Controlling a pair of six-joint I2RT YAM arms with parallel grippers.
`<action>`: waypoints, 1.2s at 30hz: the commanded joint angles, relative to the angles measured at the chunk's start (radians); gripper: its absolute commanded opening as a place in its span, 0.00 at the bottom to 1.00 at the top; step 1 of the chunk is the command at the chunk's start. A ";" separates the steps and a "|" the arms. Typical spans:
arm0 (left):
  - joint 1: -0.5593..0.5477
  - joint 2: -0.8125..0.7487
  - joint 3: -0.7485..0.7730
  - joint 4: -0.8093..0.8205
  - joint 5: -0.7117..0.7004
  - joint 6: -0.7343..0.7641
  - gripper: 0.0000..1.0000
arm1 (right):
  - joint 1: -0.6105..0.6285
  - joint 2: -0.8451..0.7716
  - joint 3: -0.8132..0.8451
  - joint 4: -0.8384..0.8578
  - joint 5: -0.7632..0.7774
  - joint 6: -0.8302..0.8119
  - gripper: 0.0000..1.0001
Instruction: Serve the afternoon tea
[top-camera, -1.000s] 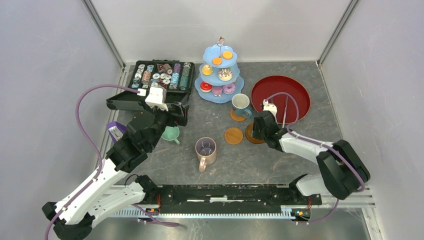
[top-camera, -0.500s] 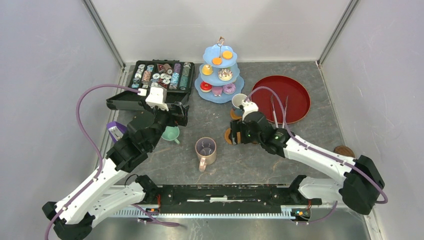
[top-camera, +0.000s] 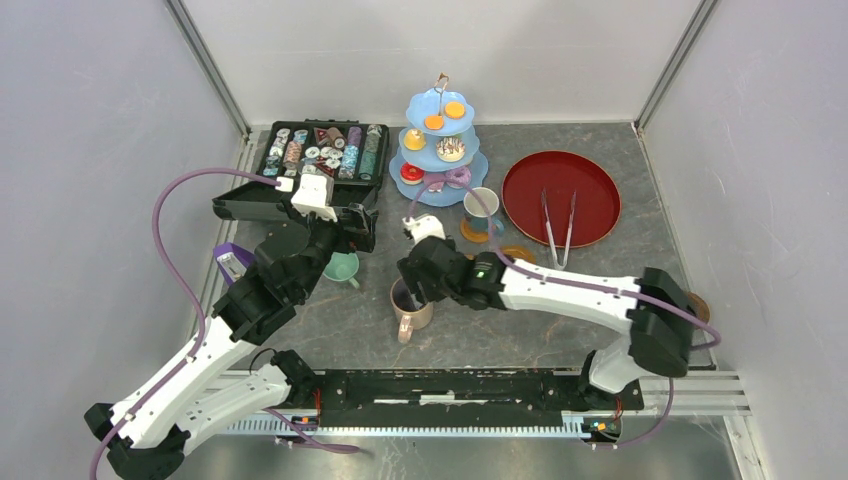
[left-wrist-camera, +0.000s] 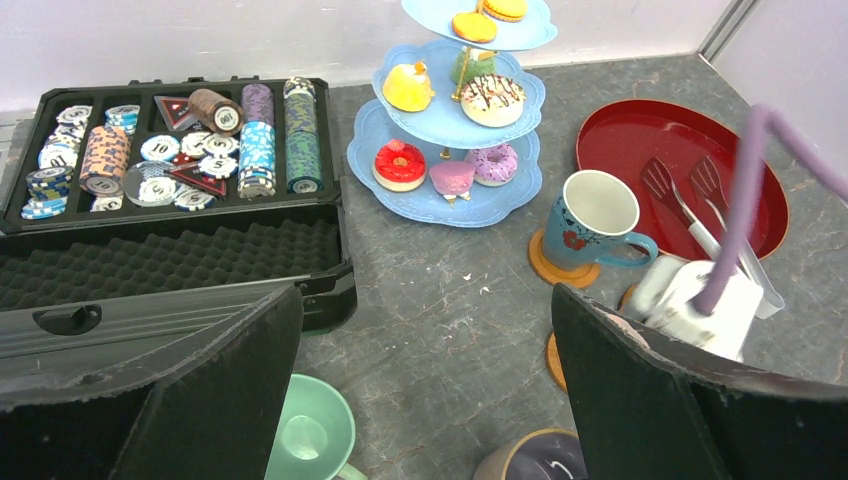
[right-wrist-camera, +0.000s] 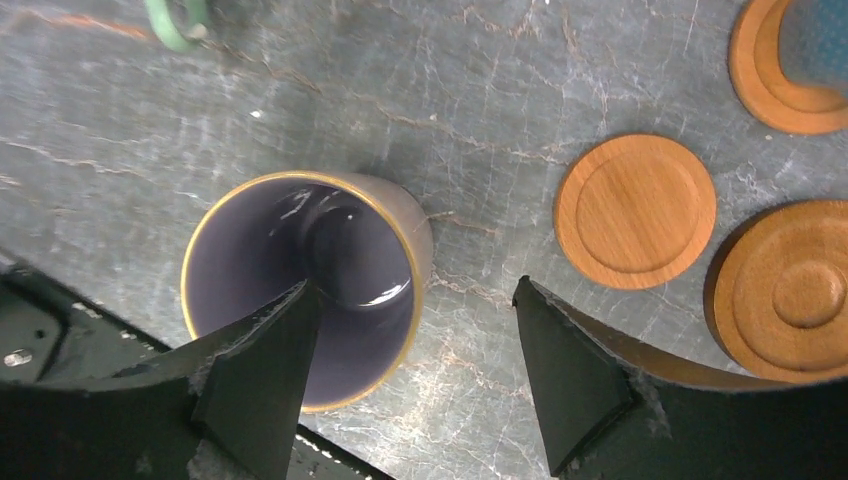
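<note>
The tall pink-purple mug (top-camera: 411, 305) (right-wrist-camera: 310, 300) stands upright on the table. My right gripper (top-camera: 414, 284) (right-wrist-camera: 410, 290) hovers over it, open, one finger above the mug's mouth and the other over bare table beside it. My left gripper (top-camera: 362, 230) (left-wrist-camera: 425, 300) is open and empty above the mint green mug (top-camera: 342, 267) (left-wrist-camera: 310, 435). The white-and-blue mug (top-camera: 482, 206) (left-wrist-camera: 595, 215) sits on a coaster (left-wrist-camera: 560, 272). Two bare coasters (right-wrist-camera: 635, 210) (right-wrist-camera: 790, 290) lie right of the purple mug. The pale-blue stand (top-camera: 440, 195) (left-wrist-camera: 420, 205) holds several pastries (left-wrist-camera: 398, 165).
An open black case (top-camera: 320, 150) of round chips stands at the back left. The red tray (top-camera: 590, 180) with metal tongs (top-camera: 557, 225) lies at the back right. Another coaster (top-camera: 696, 303) peeks out by the right arm's elbow.
My right arm has swung left from the coasters near the red tray to above the pink-purple mug, and its jaws have opened. The left arm has not moved.
</note>
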 joint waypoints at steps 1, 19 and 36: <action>0.002 0.000 0.019 0.019 -0.013 -0.007 1.00 | 0.056 0.108 0.137 -0.176 0.180 0.056 0.76; 0.002 -0.008 0.018 0.022 -0.015 -0.009 1.00 | 0.081 0.093 0.244 -0.210 0.261 0.039 0.00; 0.002 0.000 0.018 0.025 -0.009 -0.009 1.00 | -0.334 -0.343 -0.040 -0.132 0.029 -0.078 0.00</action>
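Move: The open right hand hovers over the right-hand rim of the big mug; the mug's middle lies about 4 cm to its left, neither ahead nor back, and some 7 cm below. The empty light coaster is roughly 8 cm ahead and 9 cm right of this hand, the brown coaster 9 cm ahead and 19 cm right; the green cup is about 8 cm ahead and 21 cm left. From the left hand, the mug is some 4 cm back, 7 cm right and 25 cm below. The right hand sinks about 2.5 cm with a slight drift to its left, rolling its left side down a little, and its fingers close nearly shut on the right-hand wall of the big mug, one finger inside the rim and one outside. Keeping that pinch, it rises some 8 cm and swings right about 13 cm and forward about 6 cm towards the empty light coaster, slowly at first and then faster, undoing the roll and turning some 10–15 degrees clockwise. ##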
